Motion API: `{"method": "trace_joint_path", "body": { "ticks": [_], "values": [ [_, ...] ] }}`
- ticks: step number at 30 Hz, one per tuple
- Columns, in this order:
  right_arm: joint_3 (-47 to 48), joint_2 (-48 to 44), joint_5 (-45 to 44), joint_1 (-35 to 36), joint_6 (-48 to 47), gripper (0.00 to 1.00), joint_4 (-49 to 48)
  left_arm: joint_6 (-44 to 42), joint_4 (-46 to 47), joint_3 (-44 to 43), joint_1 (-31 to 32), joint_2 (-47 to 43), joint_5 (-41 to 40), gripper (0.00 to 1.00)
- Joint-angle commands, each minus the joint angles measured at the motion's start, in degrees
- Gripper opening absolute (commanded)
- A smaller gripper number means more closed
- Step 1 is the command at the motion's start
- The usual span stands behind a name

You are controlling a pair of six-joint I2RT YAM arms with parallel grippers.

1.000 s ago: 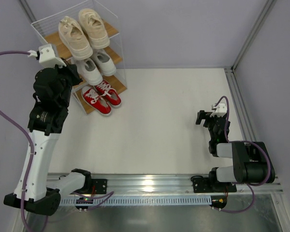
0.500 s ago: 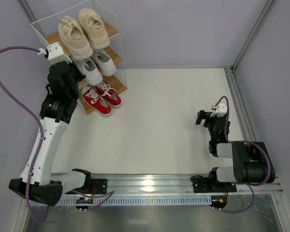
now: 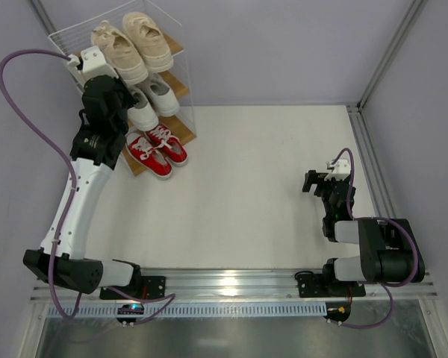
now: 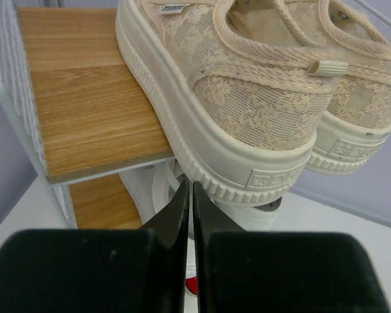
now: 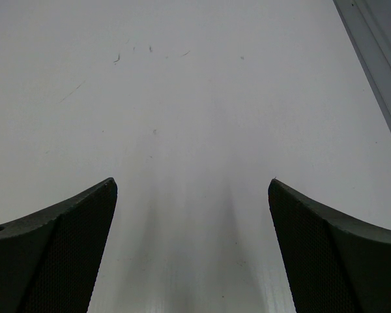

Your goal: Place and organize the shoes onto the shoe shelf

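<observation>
The shoe shelf stands at the far left with all the shoes on it. Two beige shoes lie on the top board, two white shoes on the middle board, and two red shoes on the bottom one. My left gripper is shut with nothing in it. Its tips sit just under the heel of the left beige shoe, at the front edge of the top board. My right gripper hangs open over bare table at the right.
A metal rail runs along the table's right edge, close to the right gripper. The purple cable of the left arm loops out to the left of the shelf. Grey walls close in the back and both sides.
The left arm has reached farther back and up, from the shelf's front left to the top tier. The left beige shoe looks slightly farther back. The right arm has not moved.
</observation>
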State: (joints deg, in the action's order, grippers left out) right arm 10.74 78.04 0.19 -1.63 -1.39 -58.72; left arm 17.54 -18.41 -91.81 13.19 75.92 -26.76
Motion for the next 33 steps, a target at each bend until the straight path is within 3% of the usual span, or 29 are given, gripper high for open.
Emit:
{"method": "trace_joint_path", "body": {
  "ticks": [1,8,15,27,29,30,31,33],
  "values": [
    [1.21,0.09,0.52,-0.13,-0.37,0.97,-4.65,0.12,4.26,-3.90,-0.18,2.30,2.24,0.00],
    [1.21,0.09,0.52,-0.13,-0.37,0.97,-4.65,1.36,4.00,-3.99,-0.18,2.31,3.12,0.00],
    [1.21,0.09,0.52,-0.13,-0.37,0.97,-4.65,4.34,-2.05,-0.65,-0.18,-3.67,2.86,0.00],
    [1.21,0.01,0.60,-0.13,-0.37,0.97,-4.65,13.13,-16.90,14.45,5.44,-21.33,17.07,0.00],
    [1.21,0.09,0.52,-0.13,-0.37,0.97,-4.65,13.48,-18.75,17.80,6.05,-22.22,18.58,0.10],
    [1.21,0.09,0.52,-0.13,-0.37,0.97,-4.65,13.49,-20.42,19.11,6.14,-23.44,20.42,0.21],
    [1.12,0.09,0.52,-0.13,-0.37,0.97,-4.65,13.22,-21.22,21.21,6.32,-24.06,21.31,0.43],
    [1.21,0.09,0.52,-0.13,-0.37,0.97,-4.65,12.96,-21.66,23.60,6.76,-25.99,22.80,0.65]
  ]
}}
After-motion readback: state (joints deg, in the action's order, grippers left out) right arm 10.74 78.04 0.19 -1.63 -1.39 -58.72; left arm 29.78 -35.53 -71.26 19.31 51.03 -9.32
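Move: The closed left fingertips are at the left heel edge of the left beige shoe on the top shelf. Its middle is about 10 cm ahead, 3 cm left and 4 cm above; the right beige shoe sits 14 cm ahead and 5 cm right, level with it. The white pair is about 10 cm ahead, 1 cm right and 16 cm below. From the idle right hand, the left beige shoe is roughly 16 cm ahead, 60 cm left and 39 cm up. Still against the heel of the left beige shoe, the shut left fingers press forward and a touch to the right by about 1 cm, then come free. The hand backs away from the shelf by some 14 cm, swinging right with a turn of about 20 degrees clockwise; near the end it sinks about 8 cm, tips its fingers down and opens them past halfway. ##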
